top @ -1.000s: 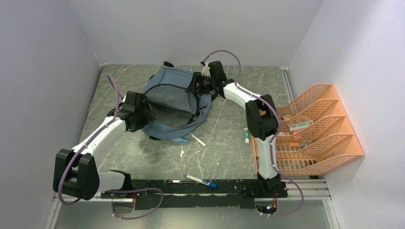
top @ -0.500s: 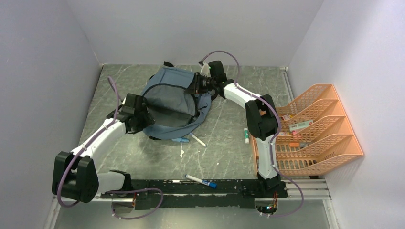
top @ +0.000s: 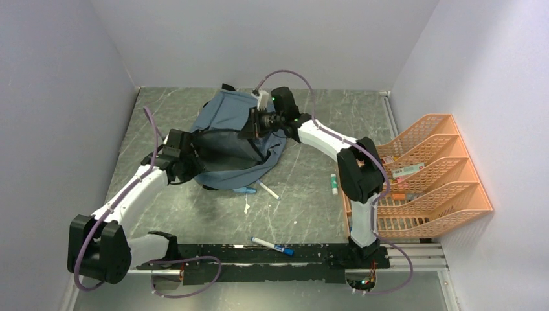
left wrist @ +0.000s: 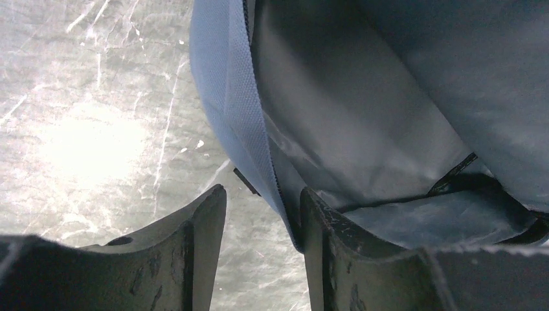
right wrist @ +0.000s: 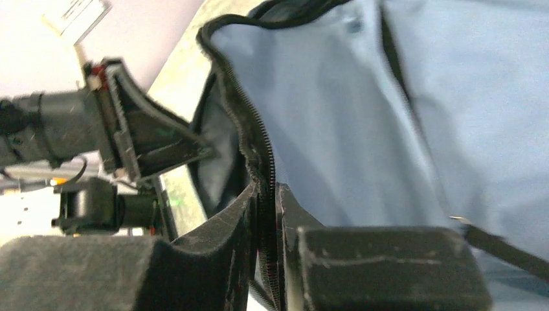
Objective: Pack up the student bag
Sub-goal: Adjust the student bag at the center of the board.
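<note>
The student bag [top: 236,139], grey-blue with black zippers, lies on the table's far middle with its mouth partly gaping. My right gripper [top: 251,124] is at the bag's far right rim. In the right wrist view the right gripper [right wrist: 265,188] is shut on the black zipper edge [right wrist: 256,139] of the bag [right wrist: 349,116]. My left gripper [top: 188,159] sits at the near left rim. In the left wrist view the left gripper [left wrist: 262,194] is open, with the rim of the bag [left wrist: 236,103] between its fingers, touching only the right one.
An orange mesh tray rack [top: 440,175] holding small items stands at the right wall. A white stick [top: 268,190] and a blue item [top: 245,190] lie just in front of the bag. A glue stick [top: 334,183] lies near the rack, a marker [top: 272,246] at the near edge.
The right gripper has shut on the zipper edge and carried it leftward, narrowing the bag's mouth. The left gripper's jaws have narrowed around the near rim and shifted slightly left.
</note>
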Controlling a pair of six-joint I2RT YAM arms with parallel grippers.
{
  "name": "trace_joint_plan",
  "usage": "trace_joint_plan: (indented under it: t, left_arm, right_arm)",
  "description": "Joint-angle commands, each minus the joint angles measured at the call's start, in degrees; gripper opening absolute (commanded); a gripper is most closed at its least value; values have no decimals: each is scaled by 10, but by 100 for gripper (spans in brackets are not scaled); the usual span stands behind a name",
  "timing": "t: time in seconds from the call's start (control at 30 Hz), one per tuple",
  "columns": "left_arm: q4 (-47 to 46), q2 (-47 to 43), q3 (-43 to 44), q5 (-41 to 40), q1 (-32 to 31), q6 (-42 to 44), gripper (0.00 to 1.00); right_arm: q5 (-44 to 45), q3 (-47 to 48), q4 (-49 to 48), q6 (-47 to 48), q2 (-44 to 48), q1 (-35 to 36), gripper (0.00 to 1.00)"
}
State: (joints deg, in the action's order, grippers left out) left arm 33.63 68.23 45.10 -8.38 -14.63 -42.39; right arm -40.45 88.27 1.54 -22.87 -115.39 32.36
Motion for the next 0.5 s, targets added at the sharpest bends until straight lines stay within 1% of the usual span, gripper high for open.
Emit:
trace_joint_plan:
  t: [0.0, 0.03, 0.1, 0.17, 0.2, 0.33, 0.4, 0.47]
  left_arm:
    - [27, -18, 2, -11, -4, 10, 51]
    - [30, -21, 3, -13, -4, 11, 51]
    - [36, -26, 7, -17, -4, 12, 51]
    - [40, -29, 9, -19, -4, 14, 51]
    - [42, -31, 10, -19, -4, 14, 51]
    - [49, -37, 13, -18, -4, 16, 51]
    - [55, -39, 16, -17, -4, 18, 51]
    - [60, -45, 21, -15, -4, 23, 53]
  right_arm:
    - [-24, -33, 3, 52, 41, 33, 19]
    - [-24, -36, 12, 65, 46, 40, 22]
    - [-21, -37, 36, 90, 53, 56, 29]
    - [-35, -33, 59, 109, 57, 64, 38]
    - [-44, -36, 60, 111, 62, 65, 40]
    - [-53, -62, 30, 100, 95, 65, 44]
    - [-32, -68, 31, 103, 115, 64, 46]
    - [11, -80, 25, 105, 140, 64, 47]
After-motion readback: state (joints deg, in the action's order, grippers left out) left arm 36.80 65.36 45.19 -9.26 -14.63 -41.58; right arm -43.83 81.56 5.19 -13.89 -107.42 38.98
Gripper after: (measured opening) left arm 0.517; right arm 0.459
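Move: The right hand already holds the raised edge of the bag's flap; the middle of the bag's near rim lies about 10 cm back, 2 cm left and 11 cm below. The blue marker is some 16 cm back and 1 cm left, the white pen 16 cm back and 8 cm right, both 15 cm down. From the left hand, at the bag's left corner, that rim's middle is about 12 cm right, level fore and aft, 3 cm lower. The right hand sweeps about 8 cm back towards the bag's near rim, opens and lets go of the flap. ##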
